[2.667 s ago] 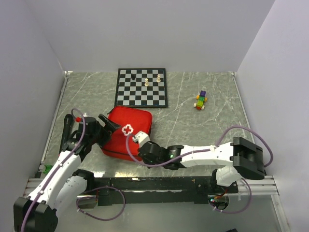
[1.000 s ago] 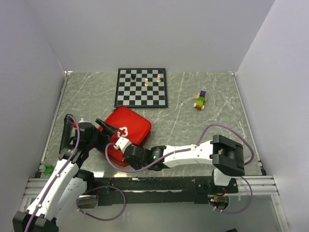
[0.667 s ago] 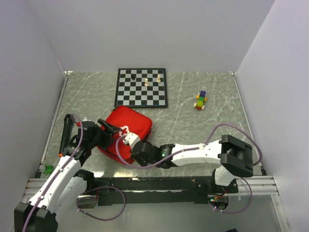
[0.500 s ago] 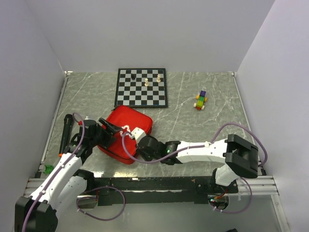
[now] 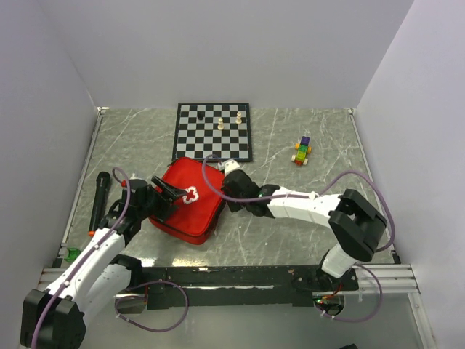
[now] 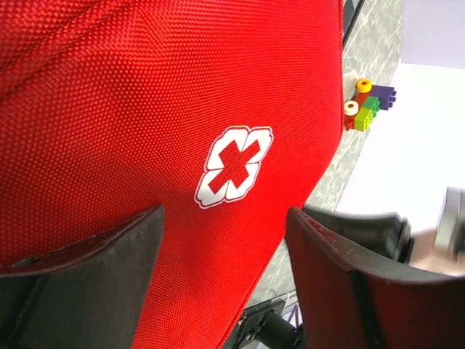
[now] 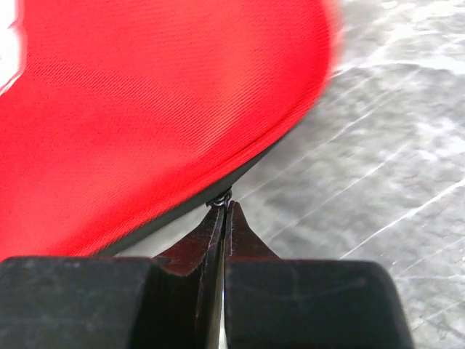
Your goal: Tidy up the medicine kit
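Note:
The red medicine kit (image 5: pixel 195 211) lies flat and closed on the marble table, its white cross (image 6: pixel 234 166) facing up. My left gripper (image 5: pixel 168 195) is open and is over the left part of the kit's top. One finger (image 6: pixel 87 280) lies against the red fabric, and the other finger (image 6: pixel 360 291) is over it too. My right gripper (image 5: pixel 228 195) is at the kit's right edge. Its fingertips (image 7: pixel 224 211) are shut on the small metal zipper pull (image 7: pixel 220 198) in the black seam.
A chessboard (image 5: pixel 213 131) with a few pieces lies behind the kit. A coloured block toy (image 5: pixel 303 151) sits to the right, also seen as a block toy (image 6: pixel 368 107) from the left wrist. A black pen-like stick (image 5: pixel 98 202) lies along the left wall.
My right gripper has swept from the kit's near edge round to its far right edge, still pinching the pull. The kit shifted slightly. The left jaws have narrowed over the kit.

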Available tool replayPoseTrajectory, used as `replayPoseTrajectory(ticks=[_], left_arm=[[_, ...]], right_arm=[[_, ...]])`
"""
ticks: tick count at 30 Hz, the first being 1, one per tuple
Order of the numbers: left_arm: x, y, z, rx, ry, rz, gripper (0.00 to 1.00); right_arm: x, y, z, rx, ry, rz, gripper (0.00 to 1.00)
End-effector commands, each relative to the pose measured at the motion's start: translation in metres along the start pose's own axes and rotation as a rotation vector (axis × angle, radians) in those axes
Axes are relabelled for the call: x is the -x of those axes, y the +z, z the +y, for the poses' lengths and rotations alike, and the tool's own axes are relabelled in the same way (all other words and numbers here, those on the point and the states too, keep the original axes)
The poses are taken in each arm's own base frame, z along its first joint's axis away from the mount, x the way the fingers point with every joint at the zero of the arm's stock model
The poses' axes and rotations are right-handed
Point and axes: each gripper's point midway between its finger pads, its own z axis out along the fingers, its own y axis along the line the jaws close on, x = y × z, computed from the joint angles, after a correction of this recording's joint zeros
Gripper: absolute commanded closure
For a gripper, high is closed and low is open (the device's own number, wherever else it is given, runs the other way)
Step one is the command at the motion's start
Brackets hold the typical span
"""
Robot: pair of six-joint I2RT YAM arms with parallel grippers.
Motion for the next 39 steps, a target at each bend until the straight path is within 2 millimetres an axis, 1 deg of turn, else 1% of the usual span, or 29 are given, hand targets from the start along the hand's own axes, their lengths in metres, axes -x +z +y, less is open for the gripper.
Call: replayPoseTrajectory(ticks=[1, 3, 5, 6, 7, 8, 11, 12, 13, 14, 15, 16, 18, 19, 21, 22, 23, 24, 25, 27, 28, 29, 31, 33, 35, 36, 37, 39], left_arm=[[-0.012, -0.001, 0.096, 0.348, 0.03, 0.008, 0.2], [-0.011, -0.002, 0.088, 0.324, 0.049, 0.012, 0.16], [-0.008, -0.002, 0.081, 0.3, 0.068, 0.008, 0.1], [-0.005, -0.001, 0.078, 0.294, 0.082, -0.001, 0.08], [-0.003, 0.0, 0.074, 0.288, 0.094, -0.008, 0.06], [0.002, 0.002, 0.07, 0.278, 0.114, -0.022, 0.03], [0.012, 0.009, 0.059, 0.272, 0.176, -0.031, 0.01], [0.013, 0.013, 0.055, 0.268, 0.191, -0.027, 0.01], [0.017, 0.017, 0.046, 0.252, 0.208, -0.025, 0.01], [0.018, 0.023, 0.042, 0.253, 0.226, -0.014, 0.01], [0.019, 0.028, 0.035, 0.243, 0.244, -0.008, 0.01], [0.021, 0.032, 0.024, 0.222, 0.268, -0.01, 0.01], [0.025, 0.042, 0.002, 0.188, 0.309, -0.015, 0.01], [0.027, 0.047, -0.011, 0.167, 0.331, -0.011, 0.01], [0.035, 0.053, -0.028, 0.174, 0.365, -0.005, 0.01], [0.04, 0.056, -0.037, 0.184, 0.392, -0.008, 0.01], [0.045, 0.054, -0.041, 0.203, 0.407, -0.009, 0.01], [0.054, 0.05, -0.048, 0.222, 0.42, -0.036, 0.01], [0.061, 0.043, -0.05, 0.248, 0.433, -0.062, 0.03], [0.072, 0.024, -0.052, 0.283, 0.44, -0.122, 0.04], [0.073, 0.014, -0.048, 0.297, 0.429, -0.138, 0.04], [0.073, -0.002, -0.049, 0.282, 0.404, -0.165, 0.04], [0.06, -0.026, -0.04, 0.247, 0.329, -0.169, 0.04], [0.037, -0.04, -0.029, 0.181, 0.219, -0.139, 0.04], [0.012, -0.047, -0.013, 0.127, 0.115, -0.106, 0.04], [0.002, -0.05, -0.005, 0.11, 0.059, -0.096, 0.04], [-0.003, -0.053, -0.002, 0.098, 0.031, -0.093, 0.04], [-0.007, -0.06, 0.004, 0.1, 0.015, -0.089, 0.04]], right_arm=[[-0.019, 0.004, -0.066, -0.222, 0.102, 0.106, 1.0], [-0.018, -0.004, -0.069, -0.215, 0.128, 0.068, 1.0], [-0.022, -0.017, -0.071, -0.213, 0.16, 0.04, 1.0], [-0.025, -0.024, -0.072, -0.21, 0.173, 0.032, 1.0], [-0.033, -0.029, -0.074, -0.212, 0.184, 0.035, 1.0], [-0.036, -0.036, -0.076, -0.208, 0.197, 0.025, 1.0], [-0.051, -0.052, -0.077, -0.193, 0.229, 0.022, 1.0], [-0.059, -0.056, -0.075, -0.187, 0.233, 0.029, 1.0], [-0.06, -0.062, -0.072, -0.172, 0.247, 0.019, 1.0], [-0.066, -0.067, -0.068, -0.164, 0.24, 0.019, 1.0], [-0.071, -0.071, -0.061, -0.151, 0.234, 0.022, 1.0], [-0.075, -0.074, -0.053, -0.136, 0.224, 0.021, 1.0], [-0.083, -0.078, -0.033, -0.105, 0.188, 0.034, 1.0], [-0.087, -0.08, -0.018, -0.08, 0.157, 0.048, 1.0], [-0.092, -0.078, 0.003, -0.055, 0.117, 0.075, 1.0], [-0.091, -0.076, 0.015, -0.036, 0.096, 0.081, 1.0], [-0.092, -0.072, 0.023, -0.027, 0.072, 0.093, 1.0], [-0.088, -0.069, 0.033, -0.011, 0.058, 0.093, 1.0], [-0.084, -0.066, 0.043, 0.01, 0.042, 0.095, 1.0], [-0.075, -0.055, 0.059, 0.033, 0.003, 0.096, 1.0], [-0.071, -0.052, 0.065, 0.051, -0.011, 0.095, 1.0], [-0.062, -0.047, 0.073, 0.063, -0.019, 0.082, 1.0], [-0.047, -0.039, 0.079, 0.071, -0.033, 0.063, 1.0], [-0.033, -0.031, 0.081, 0.093, -0.012, 0.055, 1.0], [-0.016, -0.027, 0.082, 0.125, 0.018, 0.032, 1.0], [-0.012, -0.025, 0.081, 0.13, 0.014, 0.031, 1.0], [-0.006, -0.025, 0.081, 0.129, 0.012, 0.025, 1.0], [-0.001, -0.024, 0.083, 0.132, -0.013, 0.023, 1.0]])
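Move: The closed red medicine kit lies right under the left hand, its middle about 2 cm ahead, 3 cm right and 5 cm below; the black microphone is some 27 cm to this hand's left, level with it. For the right hand, at the kit's right edge, the kit's middle is roughly 11 cm left, level ahead and 1 cm below. The chessboard is 26 cm ahead and 3 cm left of the right hand, the toy car 18 cm ahead and 26 cm right. Still shut at the zip on the kit's right edge, the right fingertips go on forward about 2 cm, then haul back and out to the right, curve back in leftward, about 10 cm nearer the robot at the farthest, and finish easing left and slightly forward. The left hand opens wide off the kit, sweeps about 9 cm forward and a little right, rolling some 25 degrees, then swings quickly back and left while rising 6 cm. ##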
